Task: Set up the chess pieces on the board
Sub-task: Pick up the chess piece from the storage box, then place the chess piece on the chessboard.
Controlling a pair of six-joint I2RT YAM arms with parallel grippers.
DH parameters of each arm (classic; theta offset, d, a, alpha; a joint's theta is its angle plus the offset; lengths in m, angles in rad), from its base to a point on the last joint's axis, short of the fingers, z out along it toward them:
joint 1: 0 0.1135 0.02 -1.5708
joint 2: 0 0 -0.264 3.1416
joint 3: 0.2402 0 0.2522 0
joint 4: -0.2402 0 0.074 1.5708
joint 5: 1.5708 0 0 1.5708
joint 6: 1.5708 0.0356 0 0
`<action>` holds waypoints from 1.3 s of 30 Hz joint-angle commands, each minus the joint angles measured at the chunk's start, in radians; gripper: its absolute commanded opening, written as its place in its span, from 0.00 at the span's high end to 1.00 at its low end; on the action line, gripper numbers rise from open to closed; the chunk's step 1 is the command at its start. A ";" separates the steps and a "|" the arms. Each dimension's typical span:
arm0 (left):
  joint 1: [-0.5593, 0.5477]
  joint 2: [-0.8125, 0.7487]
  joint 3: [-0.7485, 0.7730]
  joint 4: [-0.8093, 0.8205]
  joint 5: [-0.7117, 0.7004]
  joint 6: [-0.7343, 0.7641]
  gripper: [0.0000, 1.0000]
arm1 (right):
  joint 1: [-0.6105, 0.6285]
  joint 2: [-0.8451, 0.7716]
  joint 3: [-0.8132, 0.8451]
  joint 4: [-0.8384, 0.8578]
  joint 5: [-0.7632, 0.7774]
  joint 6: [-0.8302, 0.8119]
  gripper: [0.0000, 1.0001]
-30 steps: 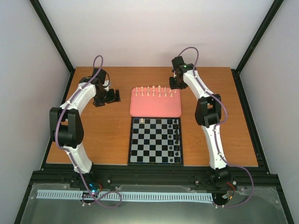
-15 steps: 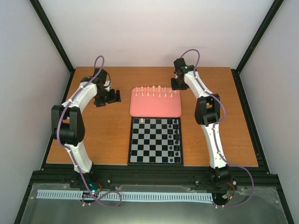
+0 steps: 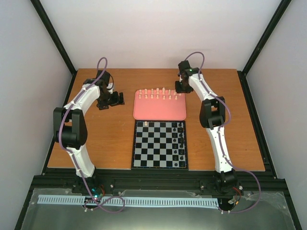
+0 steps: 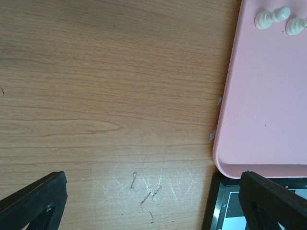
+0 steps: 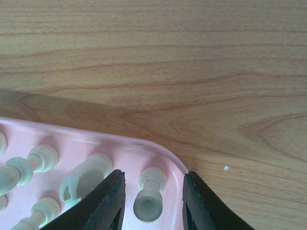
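Note:
Several cream chess pieces (image 3: pixel 158 94) stand in rows along the far edge of the pink tray (image 3: pixel 159 112). One more cream piece (image 3: pixel 146 124) stands on the far left corner of the board (image 3: pixel 159 144). My right gripper (image 5: pixel 152 201) is lowered over the tray's far right corner, open. Its fingers (image 5: pixel 103 201) straddle a cream rook (image 5: pixel 149 194), with a gap on each side. My left gripper (image 4: pixel 153 211) hangs wide open over bare wood left of the tray (image 4: pixel 268 120), holding nothing.
Black pieces (image 3: pixel 181 141) line the board's right column. In the right wrist view more cream pieces (image 5: pixel 84 175) stand close to the left finger. The tray rim (image 5: pixel 177 160) lies just inside the right finger. The board corner (image 4: pixel 225 206) shows by the left gripper.
My right gripper has come down a little onto the tray's far right corner and its jaws have narrowed around the rook. The left arm has not moved.

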 commanded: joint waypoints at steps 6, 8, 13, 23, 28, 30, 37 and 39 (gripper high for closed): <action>0.007 0.003 0.043 -0.010 0.002 -0.003 0.00 | -0.009 0.040 0.037 0.003 -0.019 -0.006 0.73; 0.007 0.003 0.045 -0.012 0.001 -0.003 0.00 | -0.009 0.037 0.037 0.001 -0.014 -0.006 0.78; 0.007 0.003 0.050 -0.013 0.002 -0.003 0.00 | -0.008 0.017 0.037 -0.003 0.004 -0.006 0.90; 0.007 -0.026 0.052 -0.009 0.006 -0.005 0.00 | -0.009 -0.110 0.020 -0.010 0.012 -0.013 0.95; 0.007 -0.046 0.035 -0.002 0.006 -0.005 0.00 | 0.015 -0.242 -0.055 -0.023 0.023 -0.009 0.96; 0.008 -0.054 0.028 0.000 0.006 -0.006 0.00 | 0.045 -0.316 -0.118 -0.016 0.041 -0.015 0.97; 0.011 -0.095 -0.007 0.014 0.028 -0.017 0.00 | 0.262 -0.476 -0.324 0.006 0.009 -0.018 0.97; 0.011 -0.110 -0.019 0.019 0.026 -0.018 0.00 | 0.343 -0.503 -0.377 0.033 -0.010 -0.013 0.97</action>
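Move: In the tray's far right corner, the chess piece aimed at stands between the right hand's parted fingers, its middle about 2 cm below the hand point. About 3 cm to the left of that piece stands the knight, and some 6 cm to its left the bishop, both level with it; a pawn stands about 6 cm left and 3 cm back of it. From the left hand, the corner piece lies roughly 14 cm ahead, 30 cm right and 8 cm lower. Sinking about 1 cm around the corner piece, the right hand shuts its half-open fingers and pinches the piece, then lifts it nearly straight up. Still rising, to about 16 cm above its start, it sweeps some 8 cm back and 8 cm left over the tray, fingertips swinging forward and the wrist turning about 10 degrees counter-clockwise. The left hand, open and empty, rises about 2 cm late on. ##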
